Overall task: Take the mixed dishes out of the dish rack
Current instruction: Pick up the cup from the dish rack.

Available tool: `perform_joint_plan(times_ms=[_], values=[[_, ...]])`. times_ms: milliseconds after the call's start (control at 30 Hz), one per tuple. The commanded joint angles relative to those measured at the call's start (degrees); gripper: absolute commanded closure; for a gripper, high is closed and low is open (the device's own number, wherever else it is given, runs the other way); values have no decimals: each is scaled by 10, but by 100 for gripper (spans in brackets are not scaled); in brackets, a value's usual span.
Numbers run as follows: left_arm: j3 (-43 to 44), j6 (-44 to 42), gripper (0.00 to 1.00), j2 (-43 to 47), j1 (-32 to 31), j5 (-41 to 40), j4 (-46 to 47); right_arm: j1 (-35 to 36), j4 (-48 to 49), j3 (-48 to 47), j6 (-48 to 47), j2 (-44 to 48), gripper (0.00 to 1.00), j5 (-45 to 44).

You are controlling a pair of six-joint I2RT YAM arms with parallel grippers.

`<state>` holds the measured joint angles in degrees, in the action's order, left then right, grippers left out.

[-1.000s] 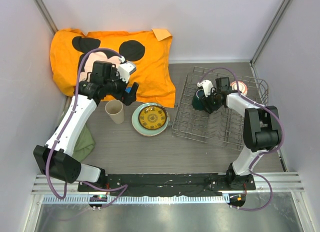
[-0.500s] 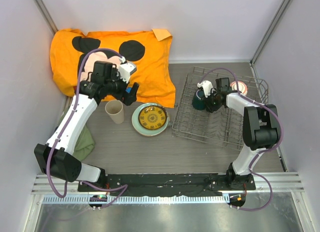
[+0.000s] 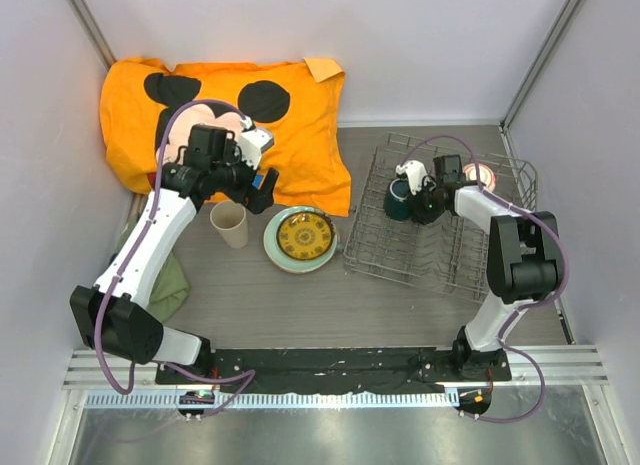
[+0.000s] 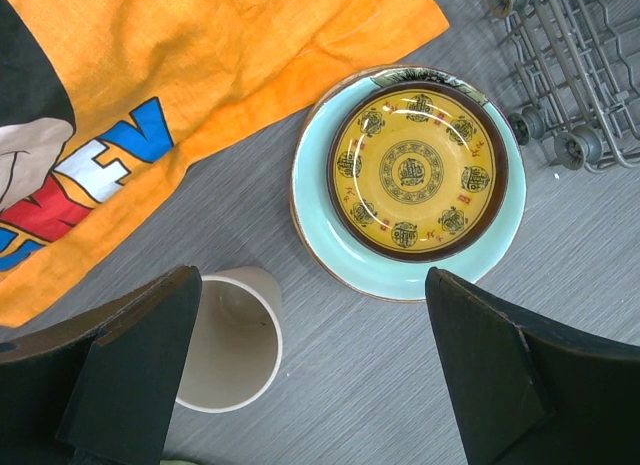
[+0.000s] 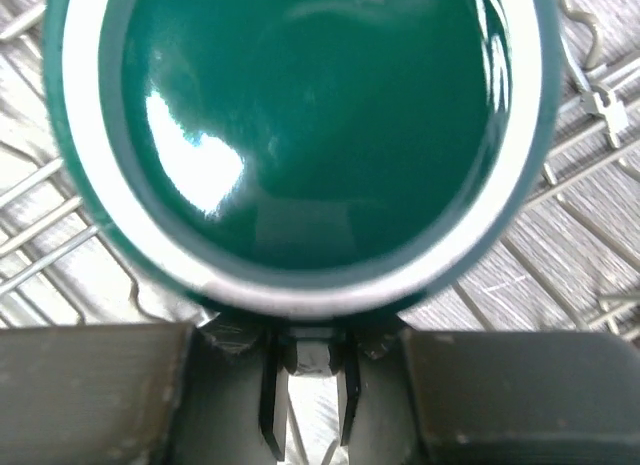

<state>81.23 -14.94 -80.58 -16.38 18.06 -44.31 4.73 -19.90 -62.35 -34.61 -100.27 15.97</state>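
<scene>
The dark teal mug [image 3: 398, 198] stands in the left part of the grey wire dish rack [image 3: 400, 257]. My right gripper [image 3: 421, 199] is beside it, shut on its handle; in the right wrist view the mug [image 5: 310, 115] fills the frame above the gripper [image 5: 310, 380]. A small white bowl with a red-orange rim [image 3: 479, 174] sits at the rack's far right. On the table lie the beige cup [image 3: 230, 224] and the pale-green plate with a yellow centre [image 3: 301, 238]. My left gripper [image 3: 259, 184] hangs open above them, its fingers [image 4: 130, 370] straddling bare table between cup [image 4: 225, 345] and plate [image 4: 415, 175].
An orange printed cloth [image 3: 240, 115] covers the far left of the table, its edge [image 4: 200, 75] close to the cup and plate. A green cloth [image 3: 166, 285] lies by the left arm. The rack's corner feet [image 4: 570, 135] stand just right of the plate. Walls close in on both sides.
My right gripper's jaws have closed in on the mug's handle. The left arm has drifted slightly, still open.
</scene>
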Motion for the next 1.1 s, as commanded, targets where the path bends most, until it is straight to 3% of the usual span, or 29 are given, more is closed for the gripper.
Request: perform_joint_plan(times_ms=[0, 233, 833, 1067], values=[[-2, 13, 0, 5, 0, 17, 33, -3, 0, -22, 6, 64, 93, 26], [-10, 33, 0, 8, 0, 53, 57, -3, -41, -50, 24, 122, 99, 62], [-45, 86, 0, 10, -1, 125, 141, -4, -80, -82, 120, 192, 99, 168], [-74, 91, 0, 9, -50, 77, 204, -3, -81, -122, 225, 200, 99, 207]])
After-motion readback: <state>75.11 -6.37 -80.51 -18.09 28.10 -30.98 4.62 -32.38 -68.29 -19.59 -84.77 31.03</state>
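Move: The green cup stands in the dish rack with its handle already pinched in the right fingers, its middle about 4 cm ahead and 6 cm left of that hand, roughly level. From the right hand the stacked plates lie some 34 cm left, 2 cm back and 5 cm lower; a red-and-white bowl is about 12 cm ahead and 15 cm right, 1 cm lower. From the left hand the cup is roughly 36 cm right, 6 cm ahead and 17 cm below. The green cup is drawn up out of the rack by its handle, the right fingers keeping their pinch: quickly up about 12 cm, then left and slightly back on the plates' side, the hand's left side rolling up some 20 degrees. Meanwhile the open, empty left hand eases right towards the cup, rolling a little. ##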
